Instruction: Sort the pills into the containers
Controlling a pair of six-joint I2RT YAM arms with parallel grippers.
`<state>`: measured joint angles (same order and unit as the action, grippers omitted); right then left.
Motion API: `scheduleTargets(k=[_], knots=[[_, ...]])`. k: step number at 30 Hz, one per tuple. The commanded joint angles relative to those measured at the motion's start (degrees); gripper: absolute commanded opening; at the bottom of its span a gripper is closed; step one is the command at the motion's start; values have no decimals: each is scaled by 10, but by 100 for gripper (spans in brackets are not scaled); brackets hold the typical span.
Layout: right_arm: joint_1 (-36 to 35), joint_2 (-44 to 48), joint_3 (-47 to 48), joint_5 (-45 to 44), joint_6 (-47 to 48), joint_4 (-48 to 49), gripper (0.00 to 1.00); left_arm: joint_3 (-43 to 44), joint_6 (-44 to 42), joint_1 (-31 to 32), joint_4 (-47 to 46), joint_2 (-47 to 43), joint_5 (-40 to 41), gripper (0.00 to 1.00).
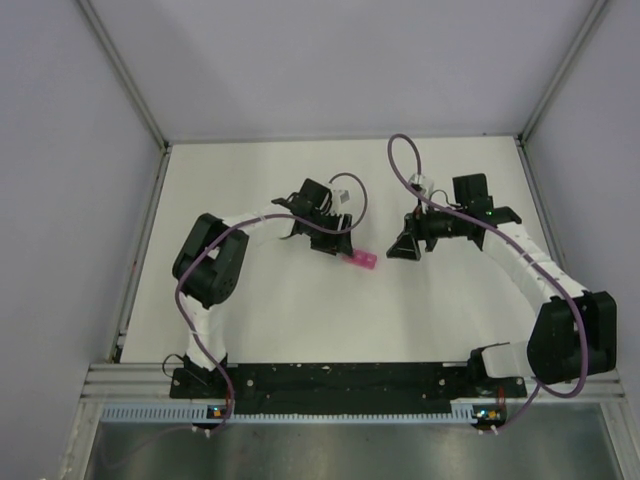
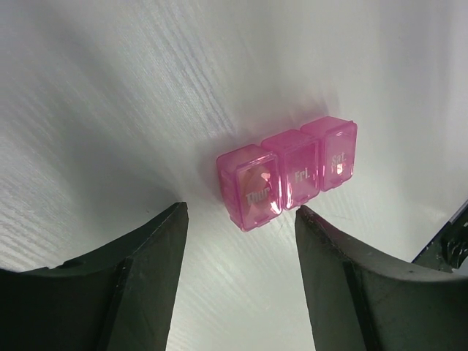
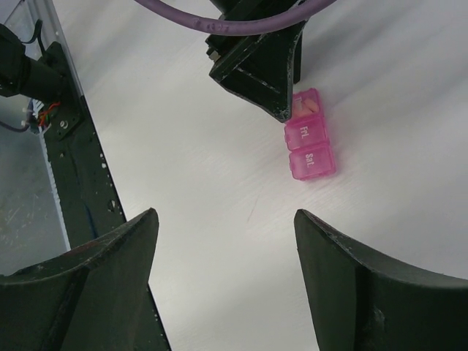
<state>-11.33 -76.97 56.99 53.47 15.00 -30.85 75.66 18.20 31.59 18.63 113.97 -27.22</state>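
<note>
The containers are one bright-pink pill box [image 1: 358, 262] of three joined compartments marked Thur, Fri and Sat, lying flat on the white table between the two arms. In the left wrist view the pill box [image 2: 289, 172] has its lids down, and a peach pill [image 2: 252, 180] shows through the Thur lid. My left gripper [image 2: 241, 208] hangs open just short of the box's Thur end, touching nothing. My right gripper [image 3: 227, 212] is open over bare table, well apart from the box [image 3: 311, 142]. A left gripper finger [image 3: 259, 66] hides part of the Thur compartment in the right wrist view.
The white table [image 1: 300, 320] is walled at the back and both sides by grey panels. A black rail [image 1: 340, 385] with the arm bases runs along the near edge. A purple cable [image 1: 400, 160] loops above the right wrist.
</note>
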Motion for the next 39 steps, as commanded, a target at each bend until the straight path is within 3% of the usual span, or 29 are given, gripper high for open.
scheduleTargets(k=[1,13,17,21,23,33,39], knots=[[7,28,2,-11,-1,25,76,0,-31,-2,17,-35,32,66],[7,71,1,-100,-17,60,85,19,-84,-6,32,-92,84,69],[8,83,-5,-143,-24,70,88,20,-98,-7,32,-115,97,79],[7,96,-8,-166,-28,75,90,19,-107,-9,31,-139,105,82],[7,103,-12,-179,-31,79,99,18,-111,-11,31,-152,107,83],[8,122,-14,-260,-42,86,99,28,-149,-11,25,-255,134,97],[10,133,-17,-339,-67,105,99,39,-162,-15,14,-323,186,99]])
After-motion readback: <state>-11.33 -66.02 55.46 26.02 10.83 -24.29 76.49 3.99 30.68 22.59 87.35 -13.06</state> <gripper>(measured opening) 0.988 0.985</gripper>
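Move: Both hands are empty. The pink pill container lies just past the left hand's fingertips, its middle about 5 cm to that hand's right, 3 cm back and 3 cm below. The green-capped bottle, now hidden under the left arm, stands some 13 cm to the left hand's left and 3 cm ahead, its middle about level in height. From the right hand the pill container is roughly 9 cm to the left, 4 cm ahead and 15 cm lower. The left hand backs off from the pill container's near end, first sliding a little left just over the table, then rising faster and faster to about 18 cm with a lesser drift left and forward, its fingers spreading wide and swinging some 35 degrees towards forward. The right hand also retreats from the container, going right and forward about 7 cm in all and slightly up while it turns clockwise and opens fully. ##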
